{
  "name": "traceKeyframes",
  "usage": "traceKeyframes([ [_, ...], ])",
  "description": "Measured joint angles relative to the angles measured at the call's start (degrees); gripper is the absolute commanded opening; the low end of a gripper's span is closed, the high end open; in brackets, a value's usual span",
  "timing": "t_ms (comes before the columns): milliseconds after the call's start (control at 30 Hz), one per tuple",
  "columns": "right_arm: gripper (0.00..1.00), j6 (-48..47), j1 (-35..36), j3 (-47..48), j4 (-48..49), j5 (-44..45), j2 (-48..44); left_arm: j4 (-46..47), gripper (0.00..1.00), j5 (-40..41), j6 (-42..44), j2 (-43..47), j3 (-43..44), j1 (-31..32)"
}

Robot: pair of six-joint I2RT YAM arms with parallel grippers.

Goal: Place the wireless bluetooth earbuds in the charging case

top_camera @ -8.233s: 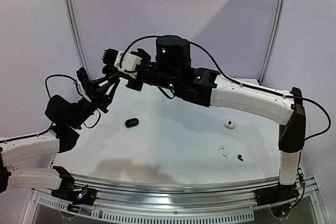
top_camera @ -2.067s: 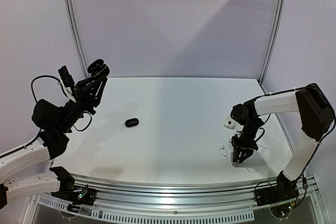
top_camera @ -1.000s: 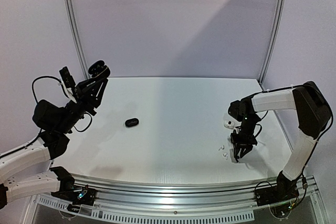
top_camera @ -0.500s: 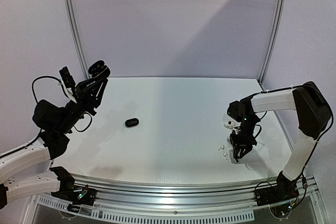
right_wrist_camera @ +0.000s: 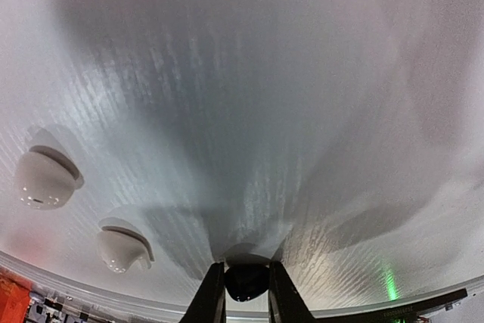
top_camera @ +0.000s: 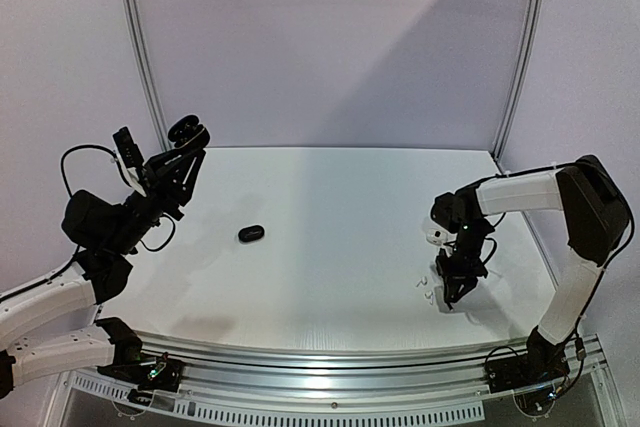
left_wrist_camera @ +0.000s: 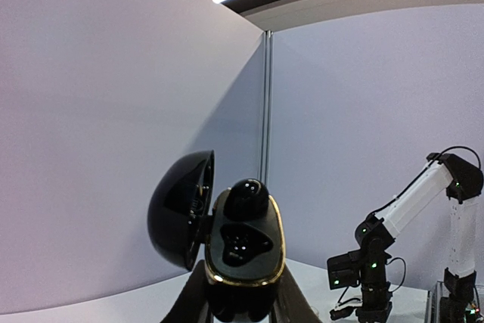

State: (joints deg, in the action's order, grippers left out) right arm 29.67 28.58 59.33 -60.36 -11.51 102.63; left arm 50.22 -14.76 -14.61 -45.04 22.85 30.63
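Note:
My left gripper (top_camera: 186, 143) is raised at the far left, shut on an open black charging case (left_wrist_camera: 243, 251) with a gold rim. The case's lid (left_wrist_camera: 180, 221) is swung back, and one glossy black earbud (left_wrist_camera: 248, 200) sits in the upper socket. The lower socket (left_wrist_camera: 240, 243) holds nothing. My right gripper (top_camera: 451, 291) points down at the table's right front. Its fingers touch both sides of a small black earbud (right_wrist_camera: 246, 283) lying on the table. Two white earbuds (right_wrist_camera: 45, 180) (right_wrist_camera: 121, 250) lie just left of it.
A closed black case (top_camera: 251, 233) lies on the table left of centre. A small white case (top_camera: 435, 236) sits right beside my right arm's wrist. The white earbuds (top_camera: 424, 287) lie near the table's front rail (top_camera: 330, 357).
My right gripper's fingers have narrowed onto the black earbud on the table, and that arm has shifted slightly left. The left arm and its case have not moved.

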Motion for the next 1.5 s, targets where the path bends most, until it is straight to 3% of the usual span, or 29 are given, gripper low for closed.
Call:
traceKeyframes([
  [167, 0.06, -0.17, 0.31, 2.23, 0.20, 0.44, 0.31, 0.00, 0.00, 0.00, 0.00, -0.04, 0.00, -0.07],
  [367, 0.05, -0.44, 0.76, 12.90, -1.25, 2.51, -0.61, -0.02, 0.00, 0.02, 0.00, -0.81, 0.00, -0.15],
  [600, 0.01, -1.03, 6.99, 37.16, -0.98, 6.95, -3.13, 0.00, 0.00, 0.07, 0.07, -2.34, 0.00, -0.15],
  [767, 0.00, -2.36, 16.55, 54.62, 7.10, 9.90, -2.99, 0.13, 0.00, 0.94, 1.44, -4.48, 0.00, -0.04],
  [867, 0.00, -3.52, 21.86, 60.52, 15.50, 11.02, -2.62, 0.31, 0.00, 2.23, 2.89, -5.55, 0.00, 0.31],
  [1167, 0.00, -9.16, 31.08, 66.64, 42.88, 6.60, 6.64, 3.39, 0.00, 4.52, 9.57, -6.95, 0.00, 2.12],
  [1500, 0.00, -19.23, 35.98, 67.82, 51.71, 1.31, 13.49, 7.15, 0.00, 5.35, 15.52, -8.85, 0.00, 2.71],
])
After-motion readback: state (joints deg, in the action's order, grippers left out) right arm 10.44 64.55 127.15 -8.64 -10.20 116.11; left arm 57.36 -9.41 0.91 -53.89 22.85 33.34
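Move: The open black charging case, held up by the left fingers, lies about 42 cm to the left of the right hand, 5 cm ahead and 37 cm above. The two white earbuds lie 4 to 5 cm left of the right hand and 2 to 5 cm ahead; the white case is about 17 cm ahead and 3 cm left. From the left hand, the charging case is about 1 cm off at the fingertips; the black earbud in the right fingers is roughly 43 cm right, 4 cm back and 37 cm below. Lift the right gripper off the table, still pinching the black earbud, and sweep it some 45 cm up and 42 cm left towards the open charging case, swinging out forward about 15 cm before drawing back, while turning the fingers from downward to level and leftward. Ease the left gripper about 3 cm forward, down and slightly right, tilting it some 15 degrees and keeping its grip on the case. ##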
